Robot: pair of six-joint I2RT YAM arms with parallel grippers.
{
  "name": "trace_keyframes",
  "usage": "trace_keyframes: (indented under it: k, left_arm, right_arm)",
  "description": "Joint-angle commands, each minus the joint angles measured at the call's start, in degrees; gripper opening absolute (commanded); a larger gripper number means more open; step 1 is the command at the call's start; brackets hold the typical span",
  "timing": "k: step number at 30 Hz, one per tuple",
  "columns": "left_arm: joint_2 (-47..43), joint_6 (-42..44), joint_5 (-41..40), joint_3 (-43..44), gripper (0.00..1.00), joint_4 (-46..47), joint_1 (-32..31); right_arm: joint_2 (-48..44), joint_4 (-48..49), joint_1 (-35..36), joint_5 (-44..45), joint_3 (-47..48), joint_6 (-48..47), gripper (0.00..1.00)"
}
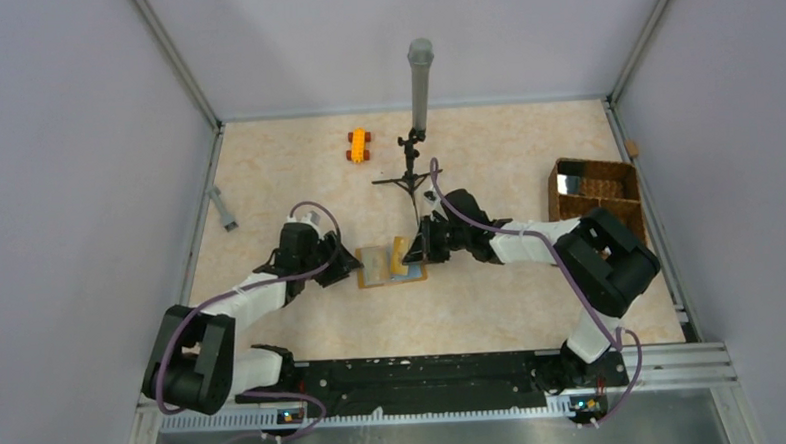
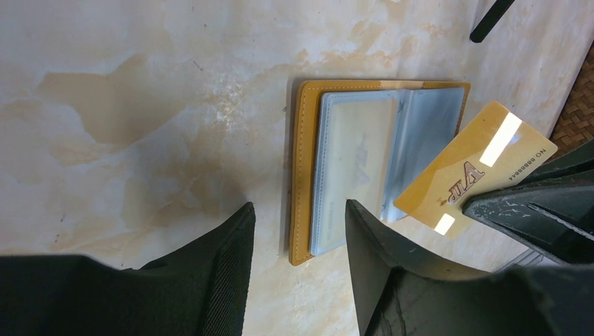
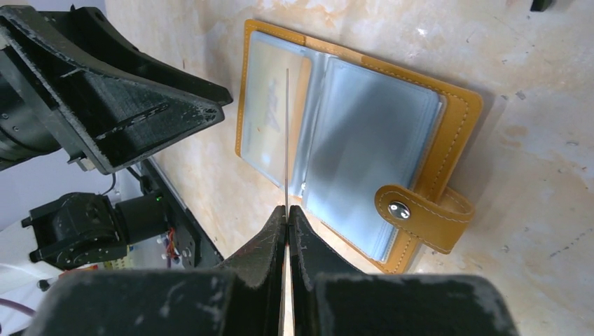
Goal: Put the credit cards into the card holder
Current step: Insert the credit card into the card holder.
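Observation:
The mustard-orange card holder [image 1: 391, 265] lies open on the table, clear sleeves up, with its snap strap [image 3: 420, 213] hanging off one side. A pale credit card [image 2: 354, 161] sits inside one sleeve. My right gripper [image 3: 287, 210] is shut on a gold credit card [image 2: 476, 168] marked VIP and holds it tilted, edge down, over the sleeves [image 3: 371, 140]. My left gripper [image 2: 298, 231] is open. Its fingers [image 2: 231, 266] straddle the near corner of the holder's orange edge [image 2: 306, 168] without visibly touching it.
An orange toy car [image 1: 358, 144] stands at the back. A black tripod [image 1: 410, 171] with a grey tube [image 1: 421, 81] rises just behind the holder. At the right edge sits a brown wicker basket [image 1: 596, 198], and a small grey object [image 1: 223, 207] lies at the left wall.

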Motion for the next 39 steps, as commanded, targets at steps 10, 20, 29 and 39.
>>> trace_keyframes:
  k: [10, 20, 29, 39]
  left_arm:
    - [3.0, 1.0, 0.9, 1.9, 0.44, 3.3, 0.2]
    - [4.0, 1.1, 1.1, 1.9, 0.40, 3.6, 0.2]
    - [4.3, 0.8, 1.3, 1.5, 0.35, 4.1, 0.2]
    - [5.0, 0.5, 1.9, 1.2, 0.31, 4.8, 0.2]
  right_arm:
    - [3.0, 3.9, 0.8, -2.7, 3.7, 0.0, 0.00]
    - [5.4, 1.9, 1.1, -2.0, 4.3, 0.2, 0.00]
    - [7.7, -0.2, 1.3, -2.9, 4.3, 2.5, 0.00]
    - [10.5, 0.3, 1.6, -4.8, 5.4, 3.6, 0.00]
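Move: The left gripper, half open, has the card holder's left edge just about under it, level with it and some 2 cm below. The right gripper holds the yellow card: the inner edge of the clear pocket, the card's goal, lies about 6 cm to its left, 1 cm back and 4 cm below. The snap strap sits some 4 cm to its right and 4 cm back, at that same height; the near tripod leg ends about 10 cm ahead and 2 cm to its right. Keep the right fingers shut on the yellow card and shift it about 1 cm left towards the inner edge of the clear pocket. Then lower it some 3 cm, easing 1 cm back and rolling about 10 degrees so the hand's forward side dips, and bring the card's leading edge against the pocket. Meanwhile narrow the left fingers by under half around the holder's left edge, with barely any sinking. ##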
